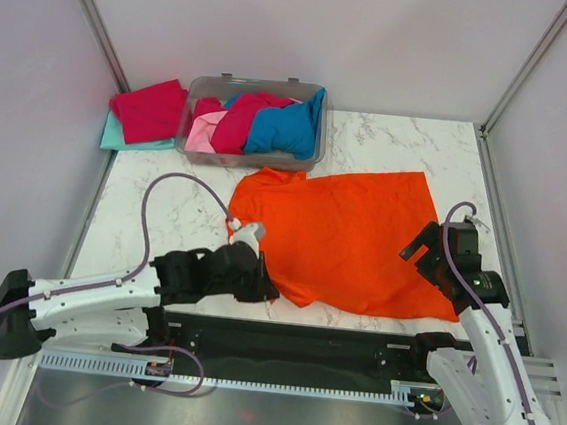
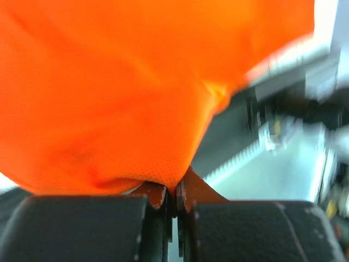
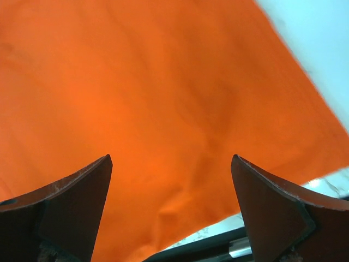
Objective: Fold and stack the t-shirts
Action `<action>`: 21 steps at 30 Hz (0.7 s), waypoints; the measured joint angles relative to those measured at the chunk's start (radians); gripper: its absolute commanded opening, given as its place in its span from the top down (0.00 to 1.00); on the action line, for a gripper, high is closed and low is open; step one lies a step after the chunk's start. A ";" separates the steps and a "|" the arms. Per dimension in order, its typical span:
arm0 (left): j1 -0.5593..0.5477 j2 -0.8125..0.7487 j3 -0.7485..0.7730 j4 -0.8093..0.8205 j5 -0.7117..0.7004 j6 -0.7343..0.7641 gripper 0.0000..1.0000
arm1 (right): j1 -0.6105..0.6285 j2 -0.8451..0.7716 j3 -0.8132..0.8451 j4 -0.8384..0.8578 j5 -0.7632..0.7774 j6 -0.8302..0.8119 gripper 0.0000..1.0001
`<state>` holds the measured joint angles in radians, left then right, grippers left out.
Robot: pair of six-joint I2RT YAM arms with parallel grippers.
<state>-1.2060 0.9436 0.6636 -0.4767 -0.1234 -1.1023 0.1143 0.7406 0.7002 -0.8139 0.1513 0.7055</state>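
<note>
A bright orange t-shirt (image 1: 351,239) lies spread on the marble table. My left gripper (image 1: 267,283) is shut on its near left edge, the cloth (image 2: 109,98) pinched between the jaws and lifted. My right gripper (image 1: 422,254) is open above the shirt's right part (image 3: 163,109), with nothing between its fingers. A crimson red shirt (image 1: 151,109) lies folded on a teal one (image 1: 120,139) at the back left. Red (image 1: 240,118), blue (image 1: 290,128) and pink (image 1: 207,135) shirts lie bunched in the bin.
The clear grey plastic bin (image 1: 314,160) stands at the back centre. White walls close in the table on the left, back and right. A black rail (image 1: 291,344) runs along the near edge between the arm bases.
</note>
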 measured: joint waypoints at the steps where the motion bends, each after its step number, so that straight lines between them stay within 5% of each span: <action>1: 0.065 0.000 0.011 0.000 0.016 0.032 0.98 | 0.000 -0.008 -0.014 -0.011 0.029 0.024 0.02; 11: 0.407 0.119 0.015 -0.005 0.199 0.309 0.98 | 0.000 0.114 -0.053 -0.095 0.325 0.304 0.02; 15: 0.513 0.148 0.004 0.009 0.261 0.359 0.98 | 0.001 0.158 -0.092 -0.116 0.365 0.379 0.02; 21: 0.811 0.214 -0.009 0.078 0.381 0.394 0.98 | 0.001 0.225 -0.157 -0.005 0.321 0.391 0.05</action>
<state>-0.3946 1.1580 0.6548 -0.3988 0.2581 -0.7086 0.1150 0.9653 0.5434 -0.8192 0.4721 1.0969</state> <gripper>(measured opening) 0.033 0.966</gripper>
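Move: The left hand holds the orange t-shirt's near hem. The shirt's white tag on its left edge lies about 22 cm ahead and 15 cm left of this hand, 12 cm lower; the bin of shirts is some 55 cm ahead and 12 cm left. For the empty right hand, the t-shirt's near-right corner lies about 9 cm back and 15 cm right, 12 cm down; the shirt's far-right corner is roughly 35 cm ahead and 9 cm right. Keeping its pinch on the near hem, the left hand swings it about 14 cm forward and 10 cm left over the table towards the tagged left edge, sinking some 5 cm as the wrist turns a little counter-clockwise. Meanwhile the right hand, fingers still wide open, sinks nearly 9 cm and shifts right and slightly back towards the t-shirt's near-right corner, turning about 30 degrees clockwise and tipping further down, with no touch on the cloth to be seen. ##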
